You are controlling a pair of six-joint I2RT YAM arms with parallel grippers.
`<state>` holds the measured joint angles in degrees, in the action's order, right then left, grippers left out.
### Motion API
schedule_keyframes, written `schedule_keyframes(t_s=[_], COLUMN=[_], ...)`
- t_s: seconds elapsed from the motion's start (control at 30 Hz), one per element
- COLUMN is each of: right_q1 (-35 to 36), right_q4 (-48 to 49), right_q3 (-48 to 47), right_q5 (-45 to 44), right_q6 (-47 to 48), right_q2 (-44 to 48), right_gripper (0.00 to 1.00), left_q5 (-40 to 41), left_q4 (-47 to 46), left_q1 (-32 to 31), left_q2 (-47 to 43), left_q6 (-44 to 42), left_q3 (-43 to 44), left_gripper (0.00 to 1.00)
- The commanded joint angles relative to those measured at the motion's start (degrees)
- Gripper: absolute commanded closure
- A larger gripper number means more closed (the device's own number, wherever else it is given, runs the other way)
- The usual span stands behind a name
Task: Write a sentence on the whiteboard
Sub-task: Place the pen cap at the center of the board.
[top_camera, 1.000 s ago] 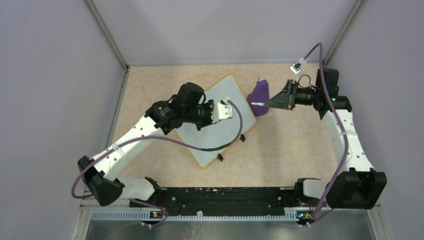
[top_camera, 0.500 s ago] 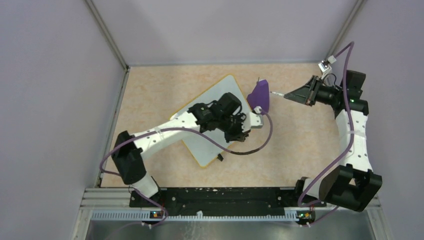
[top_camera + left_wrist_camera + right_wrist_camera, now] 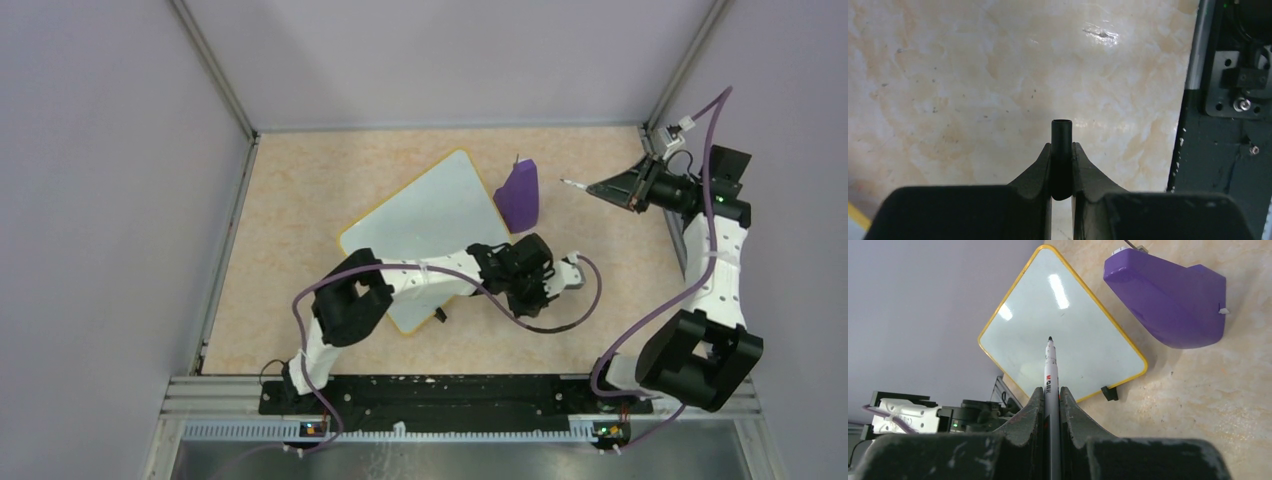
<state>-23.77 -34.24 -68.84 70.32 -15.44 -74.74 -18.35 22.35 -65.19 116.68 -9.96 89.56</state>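
Observation:
The whiteboard [image 3: 430, 212] lies tilted like a diamond mid-table, with an orange rim; its face [image 3: 1063, 335] is plain white and the sentence is out of view. My right gripper [image 3: 612, 188] hovers at the far right, shut on a thin marker [image 3: 1050, 365] whose black tip points toward the board. My left gripper [image 3: 538, 292] is off the board's right near corner, over bare table. In the left wrist view it [image 3: 1061, 149] is shut on a short black cap [image 3: 1061, 134].
A purple wedge block [image 3: 520, 195] stands by the board's right corner, between board and marker [image 3: 1173, 300]. A black clip foot [image 3: 1108, 392] sticks out from the board's edge. The black base rail [image 3: 1228, 125] is beside the left gripper. Walls close in on three sides.
The left arm swung off the board, rightward and nearer, carrying the cap. The right gripper drew the marker back from the purple block toward the right wall.

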Motion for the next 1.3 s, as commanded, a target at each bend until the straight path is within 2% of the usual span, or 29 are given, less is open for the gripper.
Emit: schedule_keyframes(t_s=[0.0, 0.33, 0.63, 0.77, 1.03, 1.27], right_q1=[-1.8, -2.7, -2.7, -2.7, -2.7, -2.5], right_q4=[-0.5, -3.3, -3.4, -3.5, -3.8, -3.7], right_q3=[-3.3, -2.8, -2.7, -2.9, -3.2, -4.9], right_q5=[2.3, 3.1, 2.6, 2.3, 1.8, 1.1], right_q6=[2.9, 7.2, 8.2, 8.2, 8.6, 8.9], right_q2=[-0.4, -2.0, -2.3, -2.3, -1.8, -2.2], right_gripper=[1.00, 1.00, 1.00, 1.00, 1.00, 1.00], left_q5=[0.2, 1.1, 1.4, 1.3, 1.1, 0.7], left_q4=[-3.3, -0.8, 0.8, 1.9, 3.8, 6.7], left_q1=[-0.2, -0.6, -0.6, -0.6, -0.6, 0.6], left_q2=[4.6, 13.5, 15.1, 14.5, 11.1, 3.5], left_q6=[3.6, 5.4, 5.3, 5.1, 4.2, 2.9], left_q3=[6.3, 12.8, 13.7, 13.9, 13.4, 12.1], left_gripper=[1.00, 0.94, 0.67, 0.58, 0.51, 0.34])
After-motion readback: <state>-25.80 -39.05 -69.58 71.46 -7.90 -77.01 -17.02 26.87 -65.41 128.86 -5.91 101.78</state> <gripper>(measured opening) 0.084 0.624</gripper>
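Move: The pen cap is already pinched in the left fingertips; the bare table where it goes lies about 5 cm to the left hand's right, 1 cm ahead and 7 cm below. The whiteboard's middle is some 12 cm ahead and 22 cm left of that hand, the purple stand about 19 cm ahead and 4 cm left. From the right hand, which keeps the pen, that spot lies roughly 15 cm back, 3 cm left and 28 cm below. The pen cap, still held by the left hand, is lowered about 5 cm and carried some 4 cm right and a little forward, down onto the bare table on the near right side of the whiteboard. There the left hand stops and opens its fingers wide, letting go of the cap, then starts easing back up and to the left, clear of it. ##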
